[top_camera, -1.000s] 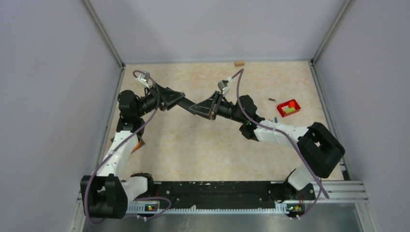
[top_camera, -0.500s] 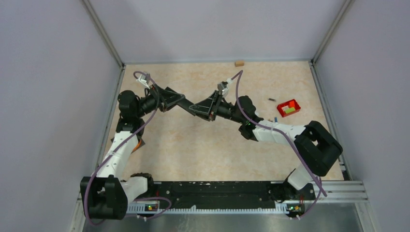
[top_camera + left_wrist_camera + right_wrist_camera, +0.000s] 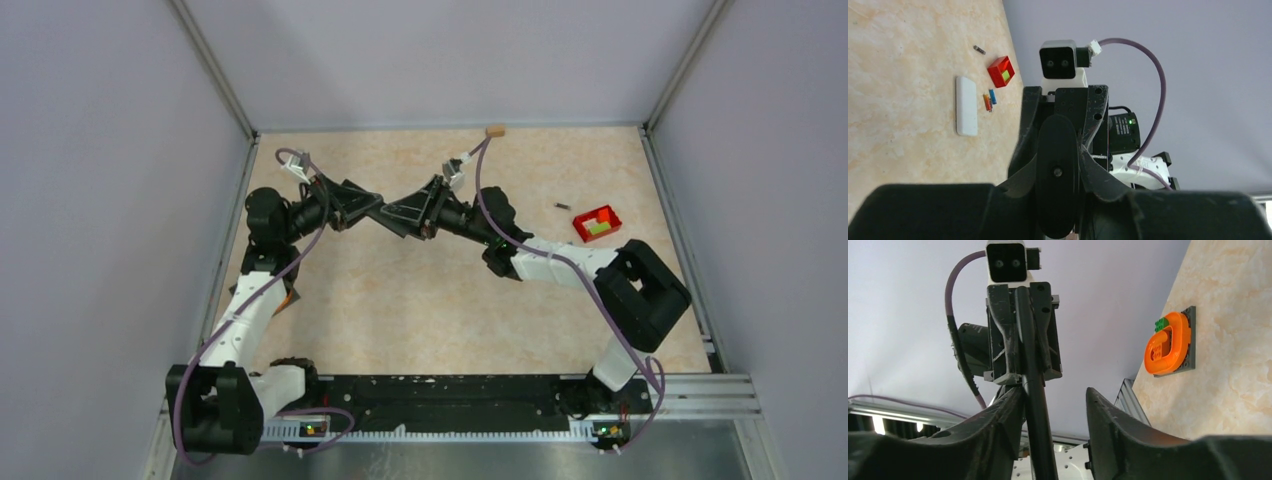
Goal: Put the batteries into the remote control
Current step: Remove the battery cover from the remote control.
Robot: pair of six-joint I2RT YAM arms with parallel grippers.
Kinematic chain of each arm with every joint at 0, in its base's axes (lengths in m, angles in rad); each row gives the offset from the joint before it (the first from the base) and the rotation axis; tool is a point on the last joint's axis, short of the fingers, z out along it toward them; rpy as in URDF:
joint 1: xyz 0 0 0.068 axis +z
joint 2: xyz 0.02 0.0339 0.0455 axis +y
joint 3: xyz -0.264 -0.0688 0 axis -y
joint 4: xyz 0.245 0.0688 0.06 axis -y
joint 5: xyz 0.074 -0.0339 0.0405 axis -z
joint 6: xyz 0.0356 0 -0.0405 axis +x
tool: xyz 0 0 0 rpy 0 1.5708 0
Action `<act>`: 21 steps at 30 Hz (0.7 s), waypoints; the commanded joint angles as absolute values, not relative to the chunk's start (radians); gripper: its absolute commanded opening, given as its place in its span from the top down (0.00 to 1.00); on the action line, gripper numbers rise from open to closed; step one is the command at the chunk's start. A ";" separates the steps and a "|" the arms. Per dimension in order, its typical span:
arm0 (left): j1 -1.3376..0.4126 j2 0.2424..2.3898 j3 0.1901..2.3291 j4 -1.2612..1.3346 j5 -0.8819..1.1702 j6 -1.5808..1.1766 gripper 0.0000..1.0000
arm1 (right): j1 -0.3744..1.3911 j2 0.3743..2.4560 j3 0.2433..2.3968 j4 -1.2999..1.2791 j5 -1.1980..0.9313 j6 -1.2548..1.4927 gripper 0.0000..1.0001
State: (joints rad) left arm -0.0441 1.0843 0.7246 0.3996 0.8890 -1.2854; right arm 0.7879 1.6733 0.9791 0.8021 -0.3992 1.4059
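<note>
My left gripper [image 3: 1058, 156] is shut on a black remote control [image 3: 1057, 172], held above the table at mid-height. My right gripper [image 3: 1054, 392] faces it and stands open. The remote's thin edge [image 3: 1035, 405] lies against its left finger, and the right finger stands apart. In the top view the two grippers [image 3: 378, 207] [image 3: 394, 214] meet tip to tip. A red and a blue battery [image 3: 990, 101] lie on the table beside a white flat rectangular piece [image 3: 966, 106]. A dark battery [image 3: 562, 207] lies farther back.
A small red tray [image 3: 597, 222] with yellow-green blocks stands at the right. A wooden block [image 3: 494, 130] lies at the back edge. An orange ring on a grey plate [image 3: 1170, 342] sits near the left wall. Grey walls enclose the table.
My left gripper has shut on the remote. My right gripper's jaws have spread apart, and the right arm has shifted left and toward the back.
</note>
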 commanded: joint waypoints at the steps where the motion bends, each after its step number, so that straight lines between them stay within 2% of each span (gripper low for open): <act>1: -0.046 1.075 0.723 0.488 0.867 -1.353 1.00 | 0.790 1.697 1.004 0.809 -0.392 1.380 0.56; 3: -0.046 1.078 0.727 0.490 0.865 -1.375 1.00 | 0.790 1.694 0.977 0.823 -0.391 1.381 0.63; 8: -0.046 1.096 0.758 0.490 0.864 -1.419 1.00 | 0.789 1.685 0.905 0.862 -0.403 1.352 0.74; 21: -0.039 1.131 0.816 0.459 0.899 -1.453 1.00 | 0.769 1.663 0.852 0.912 -0.460 1.282 0.81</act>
State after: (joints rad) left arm -0.0601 1.1461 0.7395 0.3367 0.9165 -1.3739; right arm 0.7811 1.6737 0.8906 0.9810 -0.3950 1.3621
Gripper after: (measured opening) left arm 0.237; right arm 0.231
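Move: The remote control is still clamped in the left gripper, its middle roughly 2 cm back and 2 cm to the right of that hand. From the right hand, the remote's middle is about 3 cm to the left and 1 cm ahead, level, with its lower part already between the half-open fingers. The orange toy lies some 23 cm left of the left hand, 7 cm back and 25 cm below. Close the right gripper from about half open until both fingers pinch the edges of the remote's near-right part, rising slightly first, then easing about 1 cm to the right. Keep the left grip and let that hand sink some 2 cm and drift slightly right, rolling its wrist about 10 degrees. ##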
